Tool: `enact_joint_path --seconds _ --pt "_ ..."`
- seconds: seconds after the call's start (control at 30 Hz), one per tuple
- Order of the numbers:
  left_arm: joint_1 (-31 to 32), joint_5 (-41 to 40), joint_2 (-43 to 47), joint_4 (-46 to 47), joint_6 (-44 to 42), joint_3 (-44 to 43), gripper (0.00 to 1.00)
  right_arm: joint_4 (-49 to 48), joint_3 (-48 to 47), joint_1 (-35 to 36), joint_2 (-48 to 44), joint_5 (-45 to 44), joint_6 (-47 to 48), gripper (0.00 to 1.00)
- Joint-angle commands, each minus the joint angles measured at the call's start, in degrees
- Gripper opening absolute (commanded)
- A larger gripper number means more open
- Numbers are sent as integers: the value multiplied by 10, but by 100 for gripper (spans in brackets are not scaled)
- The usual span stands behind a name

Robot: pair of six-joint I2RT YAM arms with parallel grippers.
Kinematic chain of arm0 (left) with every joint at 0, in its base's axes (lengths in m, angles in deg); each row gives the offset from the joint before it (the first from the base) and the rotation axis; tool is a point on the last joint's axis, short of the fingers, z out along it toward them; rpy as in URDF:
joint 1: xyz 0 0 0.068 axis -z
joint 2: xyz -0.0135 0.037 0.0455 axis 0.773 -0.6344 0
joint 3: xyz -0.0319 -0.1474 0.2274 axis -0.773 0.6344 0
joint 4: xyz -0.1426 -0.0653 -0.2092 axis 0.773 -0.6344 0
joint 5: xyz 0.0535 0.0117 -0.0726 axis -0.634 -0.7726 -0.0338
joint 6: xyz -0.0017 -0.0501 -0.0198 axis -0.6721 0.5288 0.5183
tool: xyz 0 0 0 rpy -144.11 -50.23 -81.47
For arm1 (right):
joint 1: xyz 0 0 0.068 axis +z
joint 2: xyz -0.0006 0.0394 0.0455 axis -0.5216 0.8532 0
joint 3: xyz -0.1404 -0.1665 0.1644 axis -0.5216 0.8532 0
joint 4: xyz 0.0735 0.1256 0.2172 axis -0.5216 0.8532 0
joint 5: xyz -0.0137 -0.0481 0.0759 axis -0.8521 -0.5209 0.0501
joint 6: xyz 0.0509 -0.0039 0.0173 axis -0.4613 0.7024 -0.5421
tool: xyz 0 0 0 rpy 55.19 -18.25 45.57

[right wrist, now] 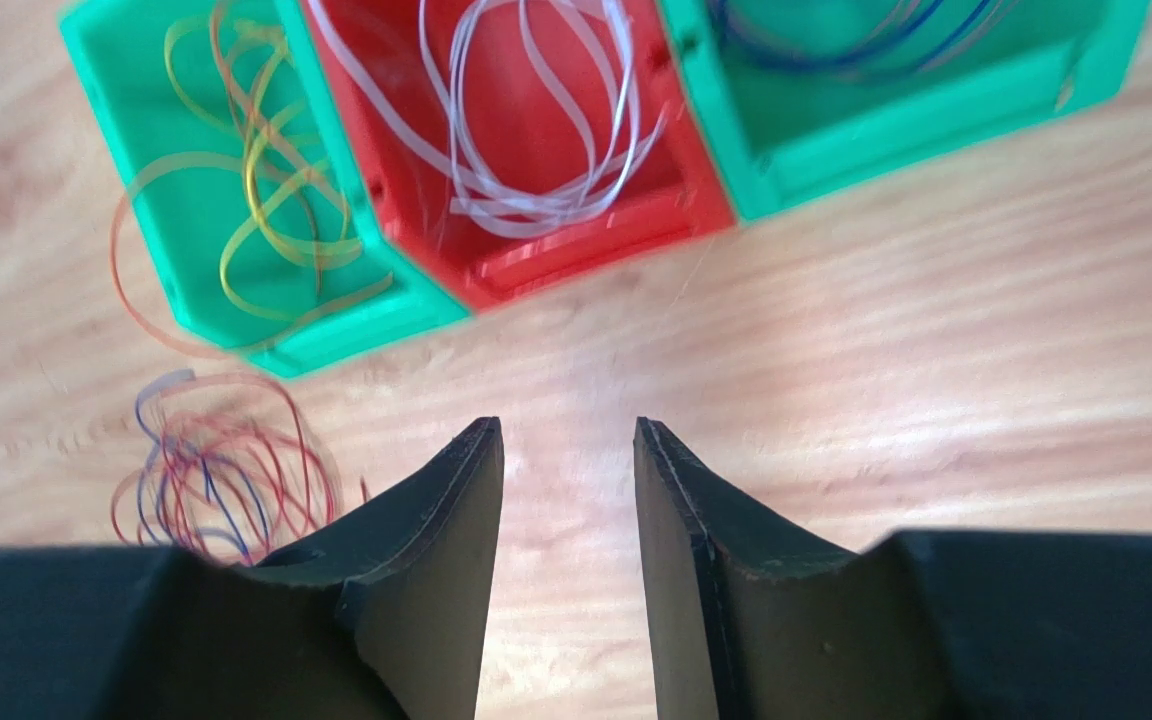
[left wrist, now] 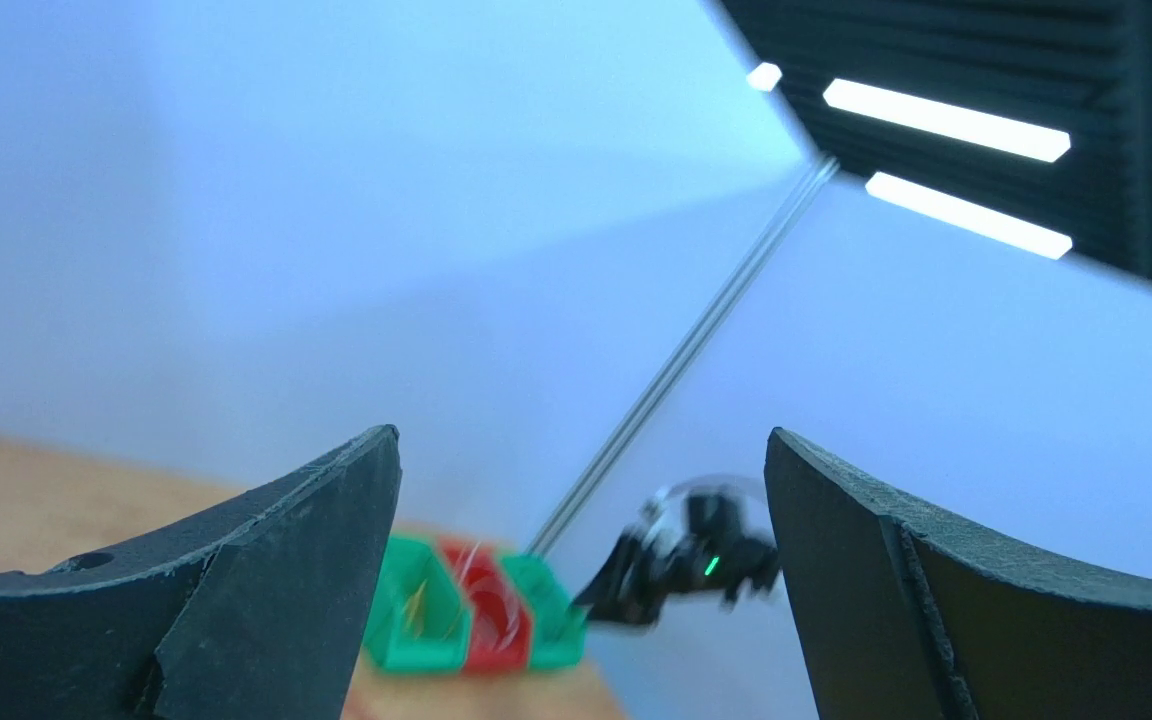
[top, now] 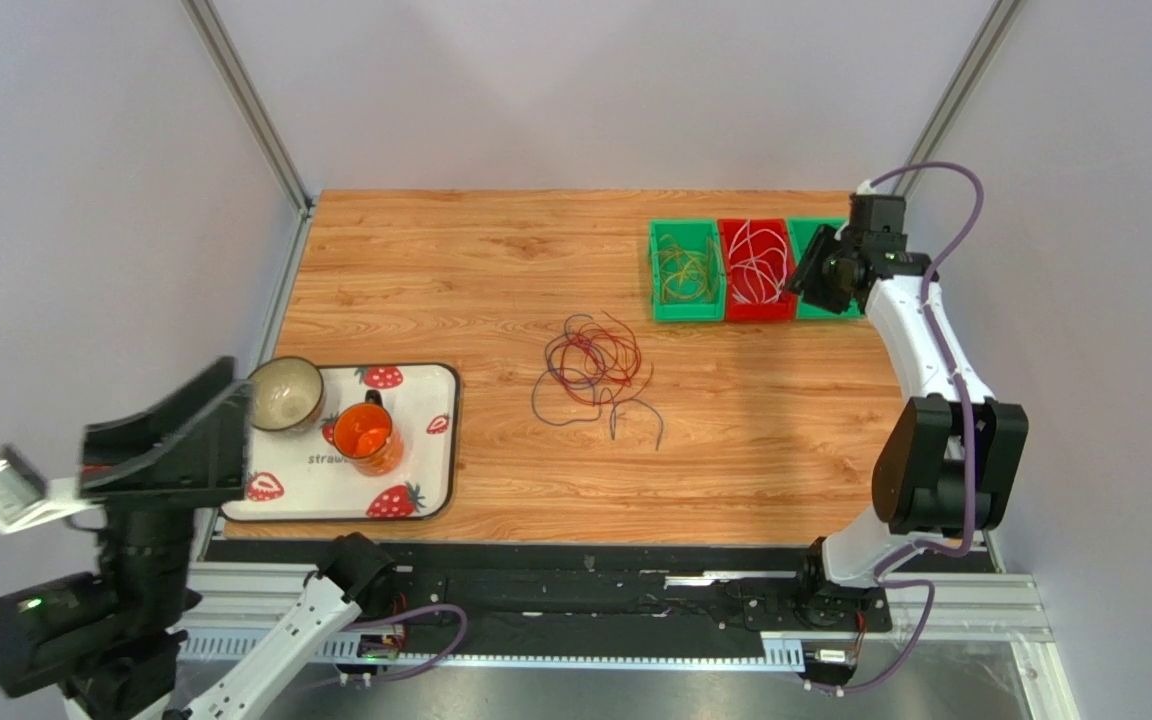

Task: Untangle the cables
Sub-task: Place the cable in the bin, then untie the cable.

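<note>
A loose tangle of red, purple and dark cables (top: 593, 368) lies on the wooden table mid-centre; in the right wrist view the tangle (right wrist: 222, 473) shows at lower left. Yellow cables (right wrist: 259, 195) lie in the left green bin (right wrist: 342, 323), white cables (right wrist: 537, 135) in the red bin (right wrist: 582, 255), and blue-purple cables (right wrist: 838, 38) in the right green bin (right wrist: 898, 135). My right gripper (right wrist: 567, 435) hovers just in front of the bins, open with nothing between its fingers. My left gripper (left wrist: 582, 450) is raised at the near left, wide open and empty, well away from the cables.
A strawberry-patterned tray (top: 432, 435) at the near left holds a bowl (top: 286, 393) and an orange cup (top: 364, 432). The three bins (top: 686, 311) stand in a row at the back right, and the right gripper (top: 815, 278) covers part of the rightmost one.
</note>
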Motion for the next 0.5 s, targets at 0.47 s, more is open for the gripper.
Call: enact_joint_path --seconds 0.47 --pt "-2 72 -103 328 -97 -97 99 -103 181 214 -122 -12 -23 41"
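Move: Behind and to the left of the empty right hand lies the remaining tangle of red and blue cables, about 32 cm left, 6 cm back and 16 cm below it. The bins stand some 12 cm farther out than that hand and 14 cm lower: the right green bin 7 cm to its right, the red bin 5 cm left, the left green bin 17 cm left. From the left hand, the tangle is roughly 27 cm ahead, 30 cm right and 47 cm down. Leaving the bins behind, the right hand sweeps about 13 cm left towards the red and blue tangle, drawing back half as far and sinking slightly, while turning some 15 degrees counter-clockwise with its fingers kept partly open and empty. The left hand, wide open and holding nothing, rises well clear of the table and eases back, tipping its fingers farther up. ##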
